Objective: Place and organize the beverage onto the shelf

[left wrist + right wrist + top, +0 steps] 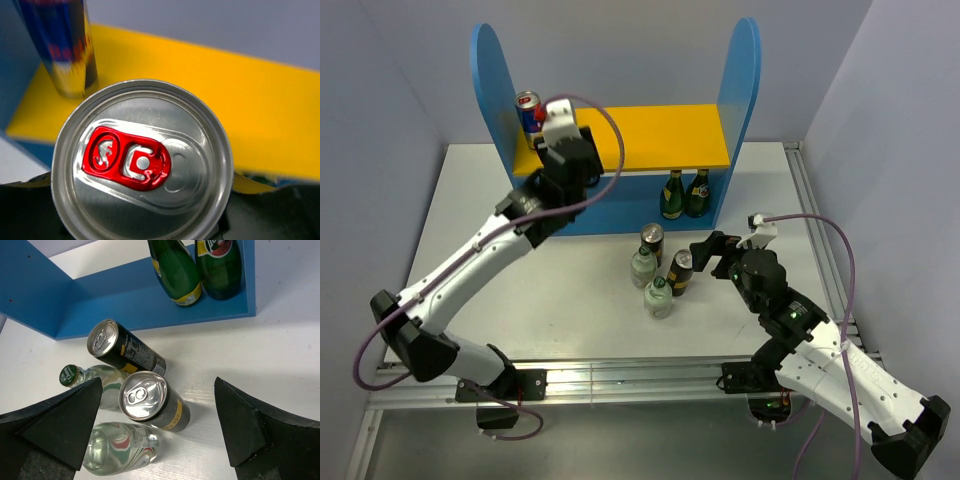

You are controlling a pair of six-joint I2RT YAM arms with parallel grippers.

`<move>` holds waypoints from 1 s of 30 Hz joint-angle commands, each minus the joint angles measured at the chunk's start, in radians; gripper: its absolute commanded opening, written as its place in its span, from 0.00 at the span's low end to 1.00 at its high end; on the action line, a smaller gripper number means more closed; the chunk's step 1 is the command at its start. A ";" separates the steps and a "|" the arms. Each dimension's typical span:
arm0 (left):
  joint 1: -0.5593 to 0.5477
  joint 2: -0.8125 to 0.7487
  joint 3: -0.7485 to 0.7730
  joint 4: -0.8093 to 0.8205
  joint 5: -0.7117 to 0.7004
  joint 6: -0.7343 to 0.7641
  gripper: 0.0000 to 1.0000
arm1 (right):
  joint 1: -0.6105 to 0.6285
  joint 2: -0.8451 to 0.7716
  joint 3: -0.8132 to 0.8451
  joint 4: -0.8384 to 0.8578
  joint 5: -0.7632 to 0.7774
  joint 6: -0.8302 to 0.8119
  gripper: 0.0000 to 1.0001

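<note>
The shelf [620, 135] has blue side panels and a yellow upper board [225, 100]. A blue-and-silver can [527, 110] [65, 45] stands at the board's left end. My left gripper [544, 138] is shut on a slim can with a red tab [142, 160], gold at its edge, held just right of the blue can over the board's front edge. My right gripper [712, 256] [156, 426] is open above a black-and-gold can [150, 402] [680, 272] on the table, not touching it. Another black-and-gold can [125, 350] and two clear bottles [97, 377] [120, 447] stand close by.
Two green bottles [672, 195] [698, 193] stand on the shelf's lower level at the right, also seen in the right wrist view [175, 270] [220, 265]. The white table [520, 300] ends at a metal rail near the arm bases. Grey walls close in on both sides.
</note>
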 commanded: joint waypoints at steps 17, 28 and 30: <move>0.323 0.412 0.502 -0.020 0.185 0.160 0.01 | 0.005 -0.020 -0.008 0.035 0.005 0.008 1.00; 0.326 0.388 0.468 -0.043 0.202 0.151 0.23 | 0.005 -0.009 -0.008 0.038 0.008 0.009 1.00; 0.326 0.386 0.468 -0.058 0.217 0.151 0.31 | 0.005 -0.007 -0.008 0.038 0.011 0.010 1.00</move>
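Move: The silver can with the red tab is already in my left hand, bound for the free spot on the yellow shelf, about 14 cm ahead and 5 cm left, its surface some 7 cm lower. The Red Bull can stands about 8 cm left of that spot and level with it, with the blue side panel some 6 cm beyond it to the left. From my right hand, that spot lies some 26 cm ahead, 33 cm left and 8 cm higher. With my fingers still closed on the silver can, my left hand swings quickly forward some 14 cm and drifts about 5 cm left, over the yellow shelf to the right side of the Red Bull can. I rise about 4 cm on the way in, then lower about 5 cm towards the shelf and hold there, keeping my grip, the wrist turned only slightly counter-clockwise. ##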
